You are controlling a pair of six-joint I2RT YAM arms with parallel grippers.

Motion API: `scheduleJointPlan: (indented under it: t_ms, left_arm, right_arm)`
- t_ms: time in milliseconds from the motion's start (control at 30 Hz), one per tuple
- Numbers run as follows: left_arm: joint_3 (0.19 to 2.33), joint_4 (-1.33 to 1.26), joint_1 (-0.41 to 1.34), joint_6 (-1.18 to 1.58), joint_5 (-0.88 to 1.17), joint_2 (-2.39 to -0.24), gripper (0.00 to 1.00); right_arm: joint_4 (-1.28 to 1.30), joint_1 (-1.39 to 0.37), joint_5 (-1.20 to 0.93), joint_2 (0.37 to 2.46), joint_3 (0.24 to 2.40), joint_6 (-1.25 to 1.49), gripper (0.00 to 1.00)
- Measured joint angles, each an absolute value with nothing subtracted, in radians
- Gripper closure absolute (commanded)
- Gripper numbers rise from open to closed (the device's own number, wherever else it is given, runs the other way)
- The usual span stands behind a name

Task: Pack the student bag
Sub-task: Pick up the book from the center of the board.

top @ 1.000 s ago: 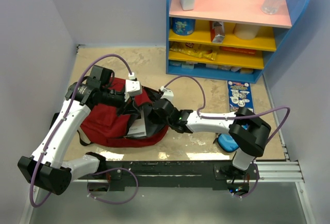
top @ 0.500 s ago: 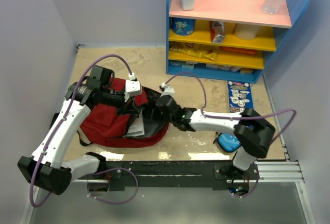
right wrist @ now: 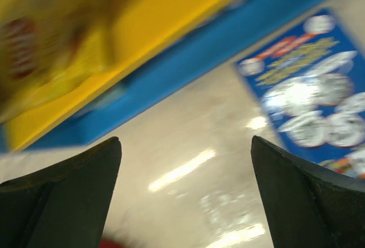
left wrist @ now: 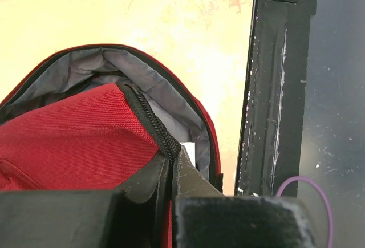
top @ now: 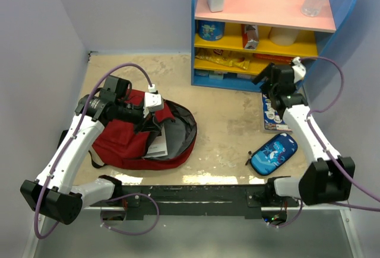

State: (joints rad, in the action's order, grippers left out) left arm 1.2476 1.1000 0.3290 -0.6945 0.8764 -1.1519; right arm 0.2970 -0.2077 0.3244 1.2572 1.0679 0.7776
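The student bag (top: 122, 142), dark red with grey lining (left wrist: 162, 85), lies on its side at the left of the table with its mouth gaping to the right. A white book (top: 159, 145) shows inside the opening. My left gripper (top: 148, 123) is shut on the bag's black zipper edge (left wrist: 151, 120) and holds the upper lip up. My right gripper (top: 263, 83) hangs open and empty near the foot of the shelf, just left of a blue picture book (top: 276, 111) lying flat; in its blurred wrist view the book (right wrist: 308, 100) sits to the right of the open gripper (right wrist: 185, 148).
A blue shelf unit (top: 267, 32) with yellow and pink boards, packets, a can and bottles stands at the back right. A small blue zip pouch (top: 273, 154) lies at the front right. A black rail (top: 196, 193) runs along the near edge. Walls close in on the left and back.
My right gripper has left the bag's mouth, swung right and back to the shelf foot, and opened wide. The blue pouch is now uncovered. The left arm has held still.
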Motion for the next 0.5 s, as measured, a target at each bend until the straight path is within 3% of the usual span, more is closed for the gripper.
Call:
scheduleJointPlan:
  t_ms: [167, 500]
  left_arm:
    - [1.245, 1.091, 0.329, -0.701, 0.879, -1.155, 1.0]
    - [1.207, 1.061, 0.33, -0.719, 0.898, -1.176, 1.0]
  right_arm:
    - [0.423, -0.035, 0.379, 1.405, 1.103, 0.717, 0.01]
    - [0.517, -0.044, 0.432, 1.639, 1.143, 0.632, 0.04]
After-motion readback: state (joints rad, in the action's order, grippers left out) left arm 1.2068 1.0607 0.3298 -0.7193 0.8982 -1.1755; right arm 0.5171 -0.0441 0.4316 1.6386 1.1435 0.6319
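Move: From the right gripper the last book, blue and lying flat, is about 12 cm to the right, roughly level with it fore and aft and some 22 cm below. The pencil case lies about 20 cm back and 9 cm right of the gripper. The shelf's blue bottom board is around 13 cm ahead, centred 2 cm to its left, both near table height. From the left gripper, the book is about 56 cm right and 20 cm ahead, 23 cm lower. Bring the open right gripper down about 15 cm towards the blue book, swinging it some 9 cm to the right early on and then sinking almost straight down. Tip the fingers steeper by roughly 30 degrees as you go, keep them wide, and stop short of touching. Keep the left gripper shut on the bag's zip edge, letting it sink about a centimetre. ##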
